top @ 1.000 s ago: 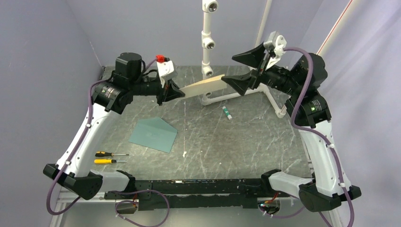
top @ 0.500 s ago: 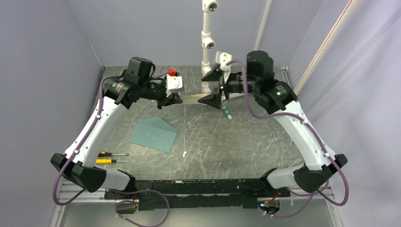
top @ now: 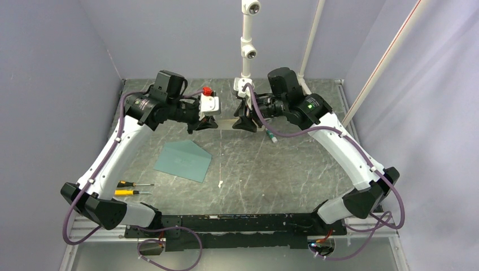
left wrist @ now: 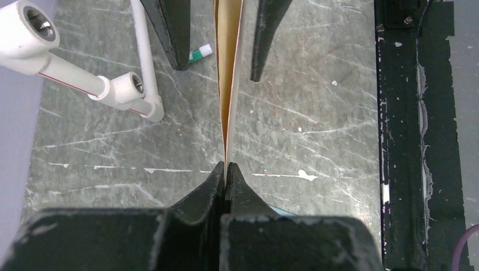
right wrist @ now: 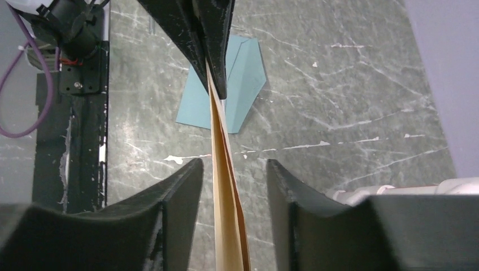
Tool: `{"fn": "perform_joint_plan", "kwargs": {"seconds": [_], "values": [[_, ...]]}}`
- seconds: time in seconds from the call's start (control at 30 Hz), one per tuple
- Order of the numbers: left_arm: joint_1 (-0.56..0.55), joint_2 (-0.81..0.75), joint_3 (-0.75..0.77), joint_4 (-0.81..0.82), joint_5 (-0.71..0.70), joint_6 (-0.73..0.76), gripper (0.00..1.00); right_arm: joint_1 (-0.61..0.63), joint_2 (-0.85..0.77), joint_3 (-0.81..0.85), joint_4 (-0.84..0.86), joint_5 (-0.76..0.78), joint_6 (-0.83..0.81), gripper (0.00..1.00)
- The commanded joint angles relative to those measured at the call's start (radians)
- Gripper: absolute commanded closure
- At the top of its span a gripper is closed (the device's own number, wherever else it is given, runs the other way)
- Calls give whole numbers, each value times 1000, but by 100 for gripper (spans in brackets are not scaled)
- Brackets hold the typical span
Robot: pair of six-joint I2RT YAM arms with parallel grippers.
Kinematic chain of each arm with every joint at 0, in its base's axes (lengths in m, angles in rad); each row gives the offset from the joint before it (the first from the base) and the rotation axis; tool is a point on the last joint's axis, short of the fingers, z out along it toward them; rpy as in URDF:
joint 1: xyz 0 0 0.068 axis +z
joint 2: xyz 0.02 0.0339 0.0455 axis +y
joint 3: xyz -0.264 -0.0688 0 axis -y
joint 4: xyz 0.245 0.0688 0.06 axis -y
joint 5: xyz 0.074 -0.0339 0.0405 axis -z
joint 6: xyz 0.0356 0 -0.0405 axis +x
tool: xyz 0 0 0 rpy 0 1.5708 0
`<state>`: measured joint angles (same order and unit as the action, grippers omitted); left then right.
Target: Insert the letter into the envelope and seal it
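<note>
The letter (top: 227, 122) is a folded tan sheet held edge-on above the back of the table. My left gripper (top: 208, 121) is shut on its left end; in the left wrist view the fingertips (left wrist: 226, 167) pinch the sheet (left wrist: 229, 73). My right gripper (top: 244, 121) faces it from the right, open. Its fingers (right wrist: 181, 192) stand on either side of the letter (right wrist: 225, 169), with a gap on each side. The teal envelope (top: 183, 161) lies flat on the table at the left, flap open, below the left gripper (right wrist: 210, 51) and apart from both grippers; it also shows as the envelope (right wrist: 243, 73) under the letter.
A white pipe stand (top: 246, 45) rises at the back centre, its foot pipes (left wrist: 85, 79) near the grippers. A small green-capped stick (top: 271, 134) lies right of centre. Two screwdrivers (top: 132, 188) lie at the front left. A black rail (top: 243, 223) runs along the near edge.
The right arm swung in from the back right to the letter's free end, and its jaws narrowed around the sheet. The left arm shifted slightly, and the letter now lies level and edge-on.
</note>
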<state>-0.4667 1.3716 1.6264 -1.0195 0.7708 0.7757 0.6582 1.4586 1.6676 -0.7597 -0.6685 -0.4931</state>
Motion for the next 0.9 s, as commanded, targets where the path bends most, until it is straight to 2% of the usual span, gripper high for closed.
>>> {"fn": "perform_joint_plan", "kwargs": {"seconds": [0.0,0.1,0.3,0.33,0.4,0.5,0.53,0.63,0.7,0.77,0.87], "values": [[-10,-12,26,-21,47,41,97,11,-7,45,10,6,-17,57],[-12,-18,27,-15,53,42,98,17,2,50,-10,5,-18,67],[-12,-33,25,-9,67,45,98,25,31,70,-67,-11,-28,72],[-12,-37,23,-7,66,45,98,26,36,76,-77,-10,-28,77],[-12,-47,15,1,62,43,98,30,36,84,-88,-2,-24,100],[-12,-73,1,37,44,9,95,32,29,86,-88,31,-10,100],[-12,-85,-10,71,30,-22,86,32,23,85,-81,43,-2,100],[-11,-152,-82,237,-69,-140,38,28,0,70,-14,103,60,100],[-10,-204,-160,381,-182,-221,18,16,-8,55,51,144,169,100],[-9,-251,-238,532,-293,-323,8,3,-23,15,143,166,291,100],[-9,-291,-313,675,-459,-479,7,2,-78,-137,364,219,503,100]]}}
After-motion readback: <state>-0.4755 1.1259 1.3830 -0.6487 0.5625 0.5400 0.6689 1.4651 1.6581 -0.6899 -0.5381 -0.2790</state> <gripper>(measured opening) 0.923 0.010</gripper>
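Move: Between the right hand's open fingers, the middle of the folded letter lies almost at its hand point, within a centimetre or so. From the left hand, already pinching the letter's left end, that middle is about 7 cm to the right and level. The envelope lies some 20 cm left, 5 cm back and 33 cm below the right hand; the glue stick lies about 12 cm right, 5 cm ahead and just as far down. Closing fully around the letter's middle, the right fingers pinch it as that hand sinks about 1 cm, while the left keeps hold of its end almost without moving. Then the left opens wide, lets go and lifts about 3 cm while drawing left, fingertips tilting up and swinging counter-clockwise; the right carries the letter some 2 cm forward, turning about 10 degrees clockwise. ##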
